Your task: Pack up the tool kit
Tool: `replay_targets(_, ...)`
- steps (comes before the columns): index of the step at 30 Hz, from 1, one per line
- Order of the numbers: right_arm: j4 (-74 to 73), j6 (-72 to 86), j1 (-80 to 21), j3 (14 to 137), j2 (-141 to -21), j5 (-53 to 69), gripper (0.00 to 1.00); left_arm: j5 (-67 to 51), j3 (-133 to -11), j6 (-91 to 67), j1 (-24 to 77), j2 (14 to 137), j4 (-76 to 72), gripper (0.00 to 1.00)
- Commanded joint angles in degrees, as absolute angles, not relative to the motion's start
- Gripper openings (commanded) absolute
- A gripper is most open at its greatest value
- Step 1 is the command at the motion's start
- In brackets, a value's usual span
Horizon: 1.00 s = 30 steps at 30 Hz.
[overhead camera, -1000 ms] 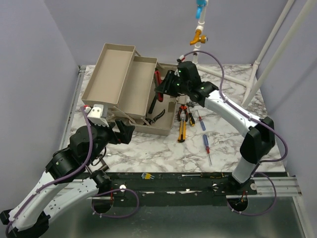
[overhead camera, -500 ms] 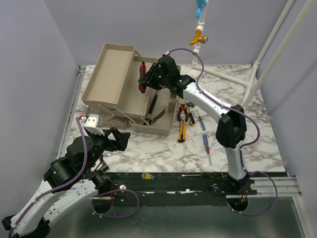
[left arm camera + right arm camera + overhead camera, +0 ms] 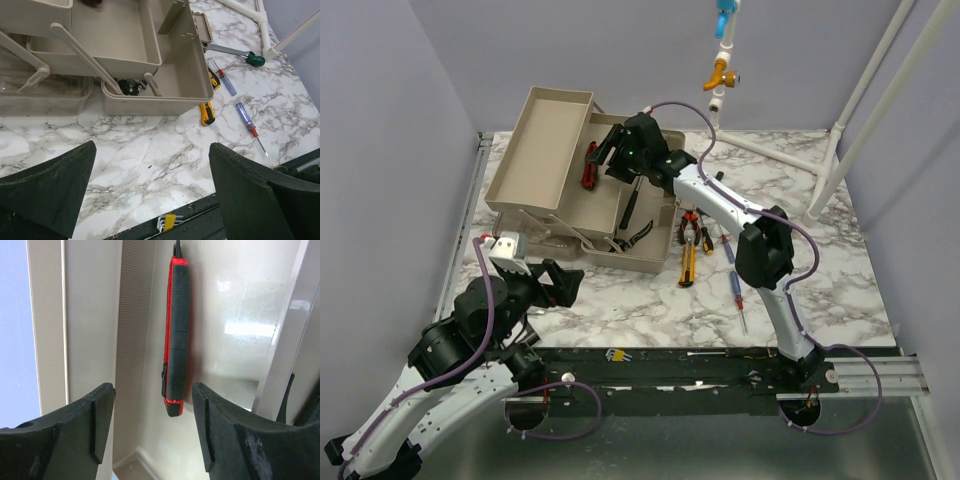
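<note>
The tool kit's beige box [image 3: 565,190] stands open at the back left, its trays fanned out. A red-and-black knife [image 3: 589,166] lies flat on the floor of the middle tray. My right gripper [image 3: 610,155] hovers just over it, open. In the right wrist view the knife [image 3: 175,335] lies loose beyond the spread fingertips, and the right gripper [image 3: 152,405] touches nothing. My left gripper [image 3: 563,280] is open over the marble in front of the box. In its own view the left gripper [image 3: 152,150] is empty and the box [image 3: 165,97] lies ahead.
Black pliers [image 3: 638,232] lie in the box's bottom. On the marble to the right of the box are red-handled pliers [image 3: 690,228], a yellow knife [image 3: 687,268] and blue screwdrivers [image 3: 735,290]. A hex key set [image 3: 615,354] sits on the front rail.
My right gripper carried the red knife left from the box's base to the middle tray and opened; the knife now lies in the tray. The left arm drew back slightly.
</note>
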<state>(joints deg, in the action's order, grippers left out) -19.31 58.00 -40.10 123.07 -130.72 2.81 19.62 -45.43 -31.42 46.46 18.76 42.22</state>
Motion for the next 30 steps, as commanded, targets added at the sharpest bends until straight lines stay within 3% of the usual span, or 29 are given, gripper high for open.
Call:
replay_targets(1,-19.26,57.87,-40.47,124.24,-128.64,3.22,0.70,17.89,-45.44,-31.90,46.09,19.02,43.33,0.99)
replay_targets(10,-13.80,49.49,-40.47,103.47,-109.74,0.29,0.70,13.12,-44.67,-31.98,46.16,24.00,39.50,0.99)
replay_targets(22,-13.38,42.45,-40.34,75.91,-83.92,-13.57,0.70,7.11,-43.79,-33.24,47.04,33.56,31.31,0.99)
replay_targets(30,-18.58,40.60,-40.28,64.99,-69.32,-23.22,0.70,13.62,-45.65,-36.90,57.23,42.18,27.14,0.98)
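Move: The red utility knife lies released in the middle tray, some 4 cm ahead, 4 cm left and 6 cm below the right hand. The red-handled pliers lie outside the box, roughly 9 cm back, 21 cm right and 20 cm below it; the yellow cutter is about 10 cm nearer the base than the pliers. The hammer is 8 cm right and 2 cm back, 18 cm down. From the left hand the pliers lie about 24 cm ahead, 29 cm right, 25 cm down. The red knife stays behind in its tray as the right hand, empty and still open, swings about 20 cm right and 13 cm back across the box towards the pliers and cutter, rising some 8 cm, then sinking a little, its wrist turning over 20 degrees. The left hand, also empty and open, drifts 9 cm right and a few centimetres down, tipping downward and turning clockwise. ##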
